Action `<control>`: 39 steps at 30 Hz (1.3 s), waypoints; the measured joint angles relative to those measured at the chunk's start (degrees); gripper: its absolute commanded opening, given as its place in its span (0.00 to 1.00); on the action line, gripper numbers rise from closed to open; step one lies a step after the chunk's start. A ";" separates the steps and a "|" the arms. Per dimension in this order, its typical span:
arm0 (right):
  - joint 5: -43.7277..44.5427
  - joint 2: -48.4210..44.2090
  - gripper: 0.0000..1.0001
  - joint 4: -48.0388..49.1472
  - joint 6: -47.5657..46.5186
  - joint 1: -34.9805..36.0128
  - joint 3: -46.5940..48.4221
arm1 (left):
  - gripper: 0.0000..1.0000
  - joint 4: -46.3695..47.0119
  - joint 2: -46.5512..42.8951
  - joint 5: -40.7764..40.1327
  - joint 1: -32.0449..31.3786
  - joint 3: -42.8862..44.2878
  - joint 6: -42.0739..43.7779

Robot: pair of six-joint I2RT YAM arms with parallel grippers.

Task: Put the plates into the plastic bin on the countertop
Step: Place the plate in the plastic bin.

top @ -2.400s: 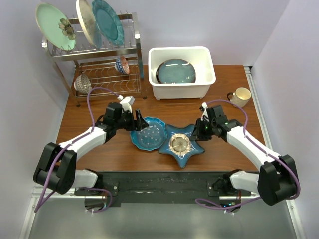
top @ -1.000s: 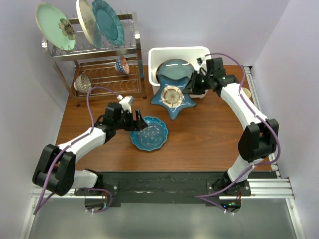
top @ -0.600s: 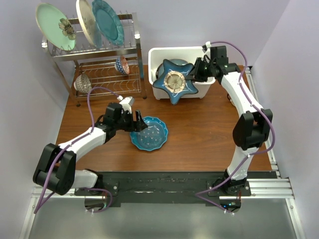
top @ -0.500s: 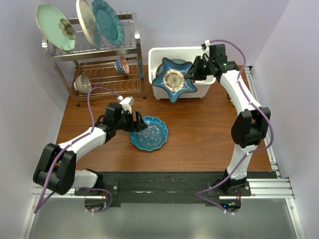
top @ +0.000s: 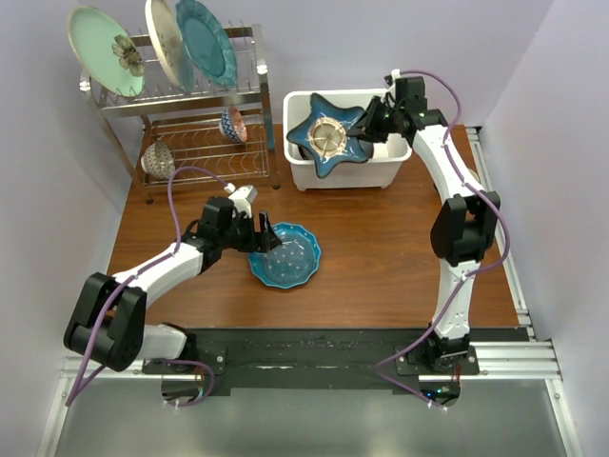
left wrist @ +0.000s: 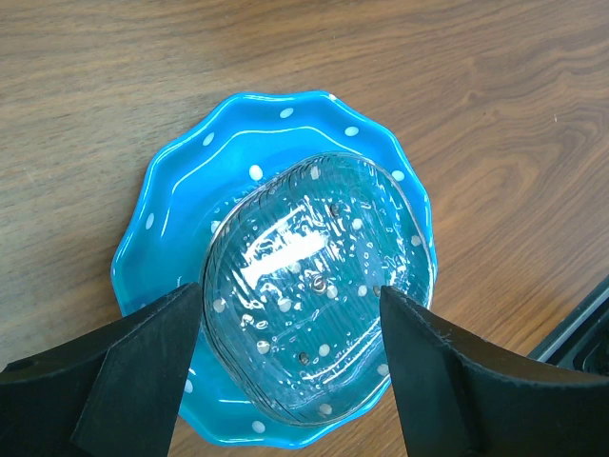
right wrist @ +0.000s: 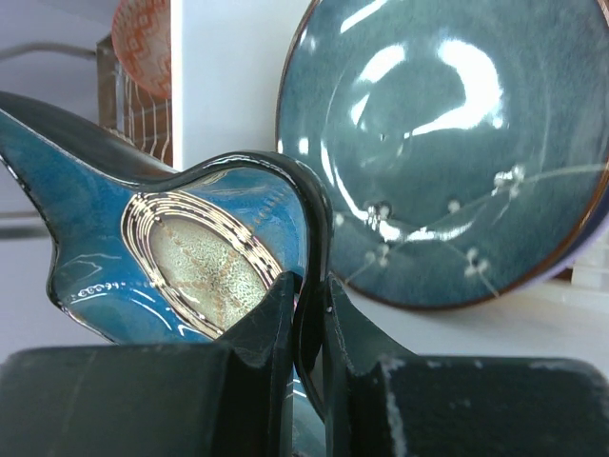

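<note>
My right gripper (top: 369, 131) (right wrist: 309, 286) is shut on one arm of the dark-blue star-shaped plate (top: 328, 138) (right wrist: 190, 248), holding it tilted over the white plastic bin (top: 343, 175). A round blue-grey plate (right wrist: 447, 143) lies inside the bin beneath it. On the countertop (top: 400, 257), the blue scalloped white-dotted plate (top: 285, 257) (left wrist: 181, 228) carries a clear glass dish (left wrist: 309, 286). My left gripper (top: 265, 236) (left wrist: 290, 305) hangs open just above that plate's left side, both fingers above the left edge of the glass dish, gripping nothing.
A chrome wire rack (top: 190, 103) at the back left holds a mint flower plate (top: 103, 48), a cream dark-rimmed plate (top: 164, 43) and a teal plate (top: 207, 40) upright. Two small patterned bowls (top: 233, 124) (top: 157, 160) sit on its lower shelf.
My right arm has lifted the star-shaped plate from the countertop and carried it back over the bin. The left arm and blue scalloped plate have not moved.
</note>
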 measured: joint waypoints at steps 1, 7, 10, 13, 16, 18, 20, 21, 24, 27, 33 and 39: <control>-0.15 0.61 0.00 0.46 0.44 -0.13 0.46 | 0.80 0.00 0.00 0.00 0.00 0.00 0.00; -0.24 2.78 0.00 4.46 4.57 -1.25 0.61 | 0.80 0.00 0.17 0.00 0.00 0.00 0.00; -0.24 3.43 0.00 5.84 6.43 -1.70 1.03 | 0.80 0.00 0.31 -0.02 0.00 0.00 0.00; -0.20 5.18 0.00 6.14 7.74 -2.14 3.63 | 0.80 -0.02 0.42 0.00 0.00 0.00 0.00; -0.04 7.82 0.00 6.58 8.70 -2.34 7.52 | 0.80 -0.02 0.57 -0.02 0.00 0.00 0.02; 0.42 9.20 0.00 7.06 9.20 -2.36 9.05 | 0.80 -0.02 0.66 -0.02 0.00 0.00 0.02; 1.36 9.81 0.00 7.43 9.73 -2.36 9.09 | 0.80 -0.02 0.76 -0.02 0.00 0.00 0.02; 1.88 9.94 0.00 7.52 9.92 -2.38 8.87 | 0.80 0.00 0.85 -0.02 0.00 0.00 0.02; 3.34 9.94 0.00 7.85 10.14 -2.38 7.78 | 0.80 -0.02 0.96 -0.02 0.00 0.00 0.04; 4.98 9.94 0.00 7.85 10.16 -2.43 7.13 | 0.80 0.00 0.96 -0.04 0.00 0.00 0.09; 6.25 9.97 0.00 7.85 10.14 -2.47 6.95 | 0.80 0.00 0.96 -0.20 0.00 0.00 0.15; 7.39 9.97 0.00 7.61 9.38 -2.49 6.84 | 0.80 0.00 0.96 -0.42 0.00 0.00 0.20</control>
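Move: The right gripper holds the star plate by its right part. The stack in the bin, where the star plate is going, has its middle about 6 cm ahead of this hand, 6 cm to its left and 17 cm below. The bin's own middle is some 6 cm ahead and 3 cm left; the patterned bowl in the rack is roughly 30 cm left and 6 cm farther out. From the left hand, the stack is about 30 cm ahead, 15 cm right and slightly lower. Carry the star plate with the right gripper about 7 cm forward, over the stack in the bin, nearly level at first. Then ease it down some 3 cm, drifting about as far to the right throughout while turning the hand roughly 13 degrees clockwise. Keep the pinch on the plate's edge closed. ##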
